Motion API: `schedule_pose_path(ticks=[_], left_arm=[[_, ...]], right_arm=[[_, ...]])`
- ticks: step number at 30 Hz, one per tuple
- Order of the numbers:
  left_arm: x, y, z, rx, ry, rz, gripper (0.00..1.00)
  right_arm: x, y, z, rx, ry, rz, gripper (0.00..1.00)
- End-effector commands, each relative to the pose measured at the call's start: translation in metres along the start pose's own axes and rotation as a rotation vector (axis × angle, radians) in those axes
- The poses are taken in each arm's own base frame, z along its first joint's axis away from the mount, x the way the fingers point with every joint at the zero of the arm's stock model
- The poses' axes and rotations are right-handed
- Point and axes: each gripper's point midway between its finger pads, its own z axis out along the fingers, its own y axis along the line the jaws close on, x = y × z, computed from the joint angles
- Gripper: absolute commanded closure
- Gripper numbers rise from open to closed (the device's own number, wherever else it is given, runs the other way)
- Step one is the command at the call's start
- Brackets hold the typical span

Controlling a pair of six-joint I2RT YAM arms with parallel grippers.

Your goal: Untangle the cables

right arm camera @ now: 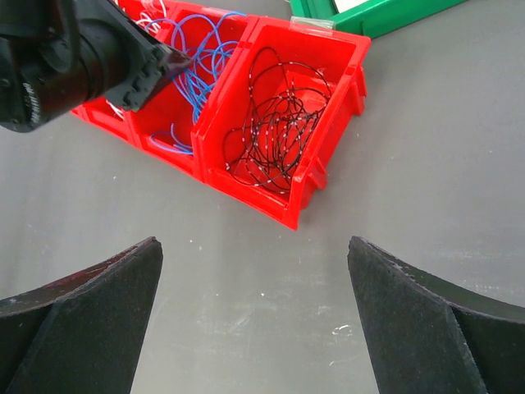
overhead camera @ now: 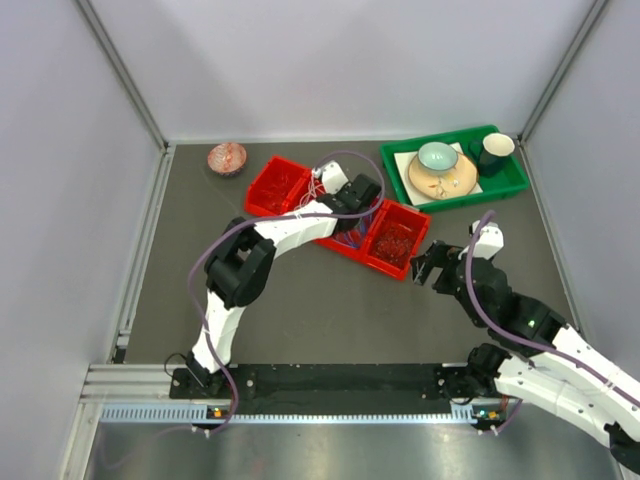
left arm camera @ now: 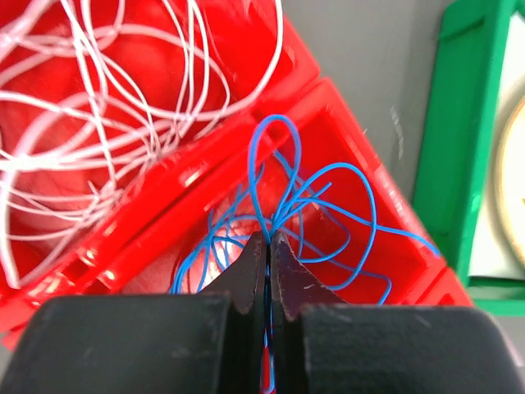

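Note:
The cables lie sorted by colour in red bins (overhead camera: 385,268). In the left wrist view, white cables (left arm camera: 98,123) fill the upper left bin, and blue cables (left arm camera: 328,205) loop in the bin beside it. My left gripper (left arm camera: 269,238) is shut on a bunch of blue strands just above that bin; it also shows from outside as the left gripper (right arm camera: 176,61). Black cables (right arm camera: 279,123) coil in the end bin, with the blue cables (right arm camera: 201,74) in the neighbouring one. My right gripper (right arm camera: 253,242) is wide open over bare table, in front of the black bin, holding nothing.
A green tray (overhead camera: 500,185) at the back right holds a plate, a bowl and a dark cup. A small round bowl (overhead camera: 227,158) sits at the back left. Grey walls enclose the table. The green tray's edge (left arm camera: 459,123) is close to the blue bin.

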Motion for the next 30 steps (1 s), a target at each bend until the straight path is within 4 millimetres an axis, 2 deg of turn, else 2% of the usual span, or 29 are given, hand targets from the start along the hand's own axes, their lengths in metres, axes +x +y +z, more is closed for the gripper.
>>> schedule_pose_path(ticks=[1,3,8,13,18,25,30], left_arm=[[0.020,0.010,0.010,-0.030,0.024,0.026,1.00],[0.027,0.011,0.011,-0.037,0.046,0.039,1.00],[0.027,0.019,0.011,-0.062,0.033,0.055,1.00],[0.023,0.013,0.008,-0.050,0.026,0.085,1.00],[0.006,-0.005,-0.008,0.008,-0.009,0.117,0.78],[-0.010,-0.025,-0.030,0.086,-0.063,0.155,0.67],[-0.020,-0.038,-0.050,0.131,-0.093,0.186,0.66]], right_arm=[[-0.004,0.002,0.000,-0.004,-0.008,0.006,0.06],[-0.004,0.002,0.000,-0.004,-0.008,0.007,0.06],[-0.007,0.002,-0.001,-0.007,-0.017,0.007,0.06],[-0.009,0.004,-0.002,-0.013,-0.020,0.002,0.06],[-0.009,0.005,-0.003,-0.023,-0.017,0.009,0.06],[-0.009,0.010,-0.006,-0.050,-0.003,0.014,0.07],[-0.010,0.013,-0.008,-0.068,-0.001,0.020,0.07]])
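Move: The left hand, gripping the blue cable, is over its destination: the blue cable compartment, its middle roughly 8 cm below and 1 cm back. The white cable lies about 11 cm left and 4 cm ahead, the black-red cable some 9 cm right and 6 cm back, both about 8 cm down. From the idle right hand, the blue cable compartment is roughly 20 cm ahead, 14 cm left and 18 cm below. The left hand lowers the blue cable about 4 cm into its compartment, opens a third, then rises 3.5 cm. ##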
